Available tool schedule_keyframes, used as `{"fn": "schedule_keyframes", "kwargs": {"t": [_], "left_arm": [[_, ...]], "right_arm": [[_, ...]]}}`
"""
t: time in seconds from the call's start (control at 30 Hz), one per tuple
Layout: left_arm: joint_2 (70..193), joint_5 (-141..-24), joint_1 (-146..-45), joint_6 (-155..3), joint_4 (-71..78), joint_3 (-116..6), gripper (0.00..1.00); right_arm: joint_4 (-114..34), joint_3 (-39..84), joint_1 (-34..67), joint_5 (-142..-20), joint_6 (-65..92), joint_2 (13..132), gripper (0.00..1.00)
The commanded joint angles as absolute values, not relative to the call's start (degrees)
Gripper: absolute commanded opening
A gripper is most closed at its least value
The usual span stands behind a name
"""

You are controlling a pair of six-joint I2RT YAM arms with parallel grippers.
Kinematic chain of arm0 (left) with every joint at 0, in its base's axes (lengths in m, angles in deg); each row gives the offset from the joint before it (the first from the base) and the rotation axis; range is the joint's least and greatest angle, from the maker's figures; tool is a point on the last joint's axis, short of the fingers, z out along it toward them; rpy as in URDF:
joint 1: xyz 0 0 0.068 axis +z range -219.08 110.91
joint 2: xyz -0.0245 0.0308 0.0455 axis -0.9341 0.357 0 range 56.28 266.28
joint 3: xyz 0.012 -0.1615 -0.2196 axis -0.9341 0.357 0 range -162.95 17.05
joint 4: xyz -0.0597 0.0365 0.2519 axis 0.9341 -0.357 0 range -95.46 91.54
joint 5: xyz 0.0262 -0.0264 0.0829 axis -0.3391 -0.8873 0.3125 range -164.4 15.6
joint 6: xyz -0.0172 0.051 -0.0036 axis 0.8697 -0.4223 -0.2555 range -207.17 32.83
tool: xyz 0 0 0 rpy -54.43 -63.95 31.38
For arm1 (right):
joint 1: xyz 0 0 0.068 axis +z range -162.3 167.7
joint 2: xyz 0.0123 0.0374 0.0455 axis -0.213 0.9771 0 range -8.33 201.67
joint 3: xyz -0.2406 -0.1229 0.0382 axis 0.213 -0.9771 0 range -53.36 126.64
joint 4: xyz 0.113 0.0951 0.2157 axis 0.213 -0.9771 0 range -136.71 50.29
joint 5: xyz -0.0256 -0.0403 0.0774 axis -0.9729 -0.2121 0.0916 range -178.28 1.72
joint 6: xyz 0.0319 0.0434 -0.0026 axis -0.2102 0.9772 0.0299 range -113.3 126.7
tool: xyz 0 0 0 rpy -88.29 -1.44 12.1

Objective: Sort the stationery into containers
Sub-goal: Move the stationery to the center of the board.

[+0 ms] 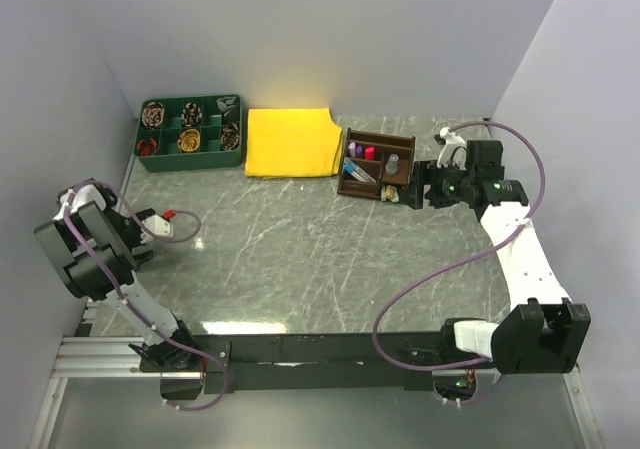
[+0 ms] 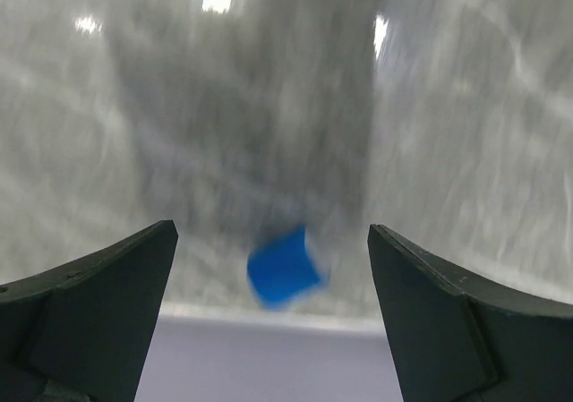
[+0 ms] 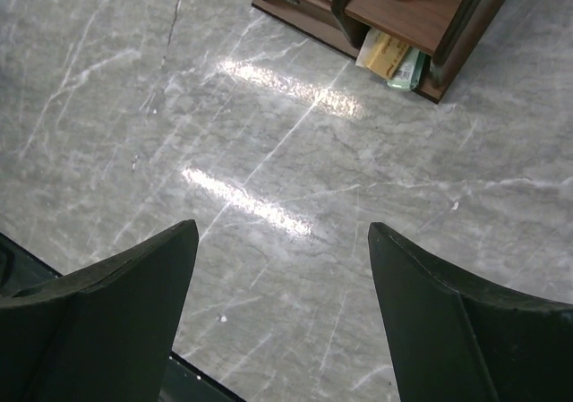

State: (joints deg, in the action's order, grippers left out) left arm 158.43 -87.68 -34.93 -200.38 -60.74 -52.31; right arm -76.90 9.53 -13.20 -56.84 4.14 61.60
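The dark brown wooden organiser (image 1: pixel 377 166) stands at the back right, with pink, blue and purple capped markers (image 1: pixel 358 159) in its compartments. In the right wrist view its corner (image 3: pixel 421 17) shows at the top, holding tan and green eraser blocks (image 3: pixel 394 57). My right gripper (image 1: pixel 413 191) hangs just right of the organiser; its jaws (image 3: pixel 283 228) are open over bare table. My left gripper (image 1: pixel 148 237) is at the far left, open (image 2: pixel 270 230). A small blue object (image 2: pixel 284 266), blurred, lies on the table between its fingers, untouched.
A green divided tray (image 1: pixel 190 132) with coiled round items sits at the back left. A flat yellow cloth (image 1: pixel 292 141) lies between it and the organiser. Walls close in on the left, back and right. The grey marble table (image 1: pixel 300 259) stretches across the middle.
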Motion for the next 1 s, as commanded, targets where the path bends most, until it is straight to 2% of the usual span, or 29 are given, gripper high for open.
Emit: {"fn": "schedule_keyframes", "kwargs": {"t": [0.0,0.2,0.33,0.47,0.63,0.77,0.8,0.87,0.9,0.97], "left_arm": [[155.1,-95.8,-35.0,-236.0,-52.0,-47.7,0.95],[154.7,-98.1,-35.0,-236.0,-49.3,-45.3,0.97],[152.3,-96.4,-35.7,-236.1,-55.9,-48.8,0.98],[155.7,-87.3,-35.0,-236.1,-65.7,-58.3,0.97],[154.6,-75.7,-32.8,-235.9,-66.6,-58.5,0.93],[153.4,-67.5,-31.6,-235.4,-64.9,-52.6,0.8],[153.1,-66.2,-31.5,-234.7,-64.6,-51.3,0.71],[152.7,-65.2,-31.5,-234.4,-63.7,-48.7,0.66],[152.5,-65.0,-31.4,-233.3,-62.5,-48.0,0.56],[152.6,-64.6,-31.6,-232.2,-60.6,-45.9,0.46]], "right_arm": [[-79.7,13.8,-12.6,-59.8,1.2,62.2,0.85],[-79.4,14.0,-12.6,-60.0,1.3,63.2,0.85],[-79.4,14.5,-10.3,-59.8,1.2,63.8,0.85],[-77.9,14.2,-10.1,-59.2,2.4,65.1,0.86],[-77.2,14.7,-9.7,-58.9,2.7,65.4,0.85],[-76.7,13.3,-9.7,-58.8,3.1,64.6,0.85],[-76.6,12.9,-9.7,-58.8,3.2,64.5,0.86],[-76.7,12.5,-9.7,-58.7,3.3,64.2,0.85],[-76.8,12.6,-9.7,-58.7,3.3,64.1,0.86],[-77.0,12.4,-9.7,-58.7,3.2,64.0,0.85]]}}
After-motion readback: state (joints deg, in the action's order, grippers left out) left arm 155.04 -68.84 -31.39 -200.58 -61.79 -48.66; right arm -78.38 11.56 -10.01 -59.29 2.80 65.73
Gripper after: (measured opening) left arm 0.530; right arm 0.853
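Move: The small blue piece lies almost under the left hand's open fingers: level with it front to back, about 1 cm to its left and some 4 cm below. The board's left edge runs roughly 3 cm left of the piece; the green tray's middle is about 30 cm ahead of the hand and 14 cm to its right. From the right hand the piece lies some 70 cm left, 7 cm back and 24 cm below. The left hand dips, lifts, then sweeps about 10 cm back and left from the blue piece, fingers half closing. ##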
